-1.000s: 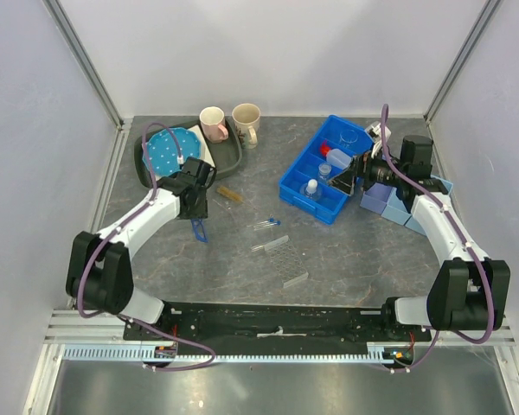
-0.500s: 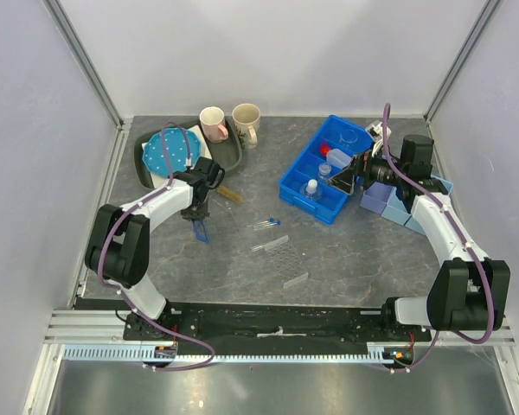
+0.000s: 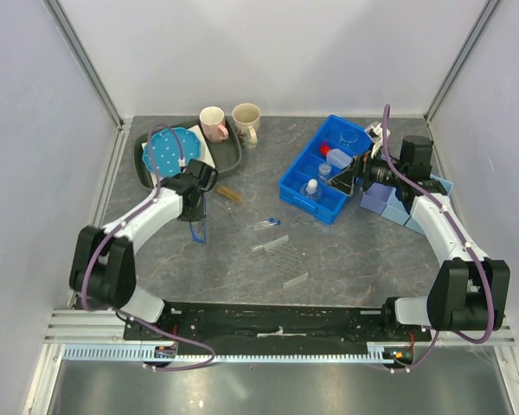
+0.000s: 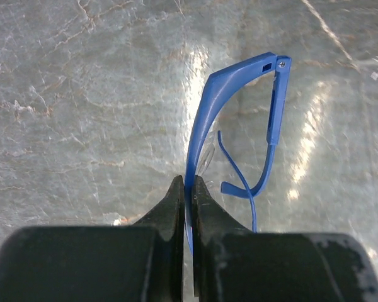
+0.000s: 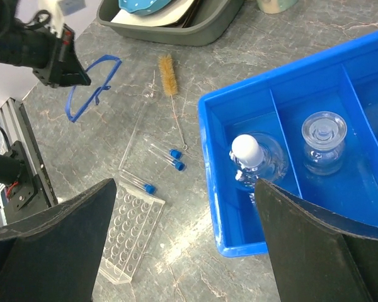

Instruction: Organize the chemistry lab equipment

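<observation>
My left gripper (image 4: 188, 189) (image 3: 195, 210) is shut on the top bar of the blue-framed safety glasses (image 4: 236, 119) (image 3: 199, 232) (image 5: 91, 88), low over the table at the left. The tan bristle brush (image 3: 230, 194) (image 5: 167, 66) lies just to their right. Two blue-capped clear tubes (image 3: 266, 224) (image 5: 167, 156) lie mid-table, and a third (image 5: 138, 184) rests at the edge of the clear tube rack (image 5: 129, 236) (image 3: 281, 249). The red-capped squeeze bottle (image 3: 333, 156) and a small clear beaker (image 3: 349, 137) sit in the blue bin. My right gripper (image 5: 186, 182) (image 3: 350, 173) hangs open above that bin's corner, holding nothing.
The blue divided bin (image 3: 304, 195) (image 5: 239, 245) also holds a white-capped flask (image 5: 249, 157) and a glass-stoppered bottle (image 5: 321, 141). A grey tray (image 3: 233, 156) with a blue dotted plate (image 3: 169, 149) and two mugs (image 3: 213, 123) stand at the back left. Small bins (image 3: 381, 201) sit far right.
My left jaws have closed onto the glasses' frame, and the left arm's elbow swung in and back out. The right arm has not moved.
</observation>
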Robot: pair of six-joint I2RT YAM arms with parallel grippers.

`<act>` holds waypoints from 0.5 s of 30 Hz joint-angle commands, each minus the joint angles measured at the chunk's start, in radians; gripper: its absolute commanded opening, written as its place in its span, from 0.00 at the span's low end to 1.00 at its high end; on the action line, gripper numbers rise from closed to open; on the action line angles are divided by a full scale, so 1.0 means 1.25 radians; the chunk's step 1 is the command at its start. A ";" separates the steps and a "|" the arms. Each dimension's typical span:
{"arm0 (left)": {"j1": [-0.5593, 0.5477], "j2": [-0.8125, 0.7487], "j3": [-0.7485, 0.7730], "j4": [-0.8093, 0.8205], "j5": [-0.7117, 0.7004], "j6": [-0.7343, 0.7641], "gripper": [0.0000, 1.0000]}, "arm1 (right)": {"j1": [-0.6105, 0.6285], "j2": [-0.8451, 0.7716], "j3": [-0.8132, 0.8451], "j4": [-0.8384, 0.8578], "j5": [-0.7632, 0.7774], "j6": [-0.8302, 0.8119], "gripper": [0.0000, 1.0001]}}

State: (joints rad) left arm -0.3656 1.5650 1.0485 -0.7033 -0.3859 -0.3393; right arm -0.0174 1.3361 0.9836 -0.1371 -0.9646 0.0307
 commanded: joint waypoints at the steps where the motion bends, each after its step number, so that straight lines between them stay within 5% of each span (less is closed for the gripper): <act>1: 0.003 -0.149 -0.040 0.019 0.075 -0.022 0.02 | 0.038 -0.018 0.006 -0.001 -0.030 -0.037 0.98; 9: -0.002 -0.393 -0.116 0.119 0.297 -0.106 0.02 | 0.302 0.061 0.163 -0.246 0.112 -0.182 0.98; 15: -0.077 -0.476 -0.152 0.216 0.274 -0.277 0.02 | 0.462 0.097 0.276 -0.273 0.262 -0.152 0.98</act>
State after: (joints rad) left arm -0.4053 0.9958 0.8829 -0.5617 -0.0681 -0.5083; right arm 0.4862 1.4475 1.2297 -0.4381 -0.7742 -0.1497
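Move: The blue safety glasses are already pinched in the left fingers, just above the table. The blue box they may be bound for centres about 40 cm to that hand's right and 15 ahead, near table level. From the open right hand the glasses lie some 40 cm left, 4 back and 16 below. On the way, also about 17 lower, are the capped test tubes, 21 left and 5 back, and the brush, 32 left and 4 ahead. Keeping its pinch on the glasses, the left hand lifts them about 11 cm, carrying them right and slightly back while its fingers swing up and outward to the right, some 40 degrees. The right hand, fingers wide open, sweeps level about 14 cm left and 7 back, off the box's near end towards the glasses, yawing counter-clockwise roughly 25 degrees. ##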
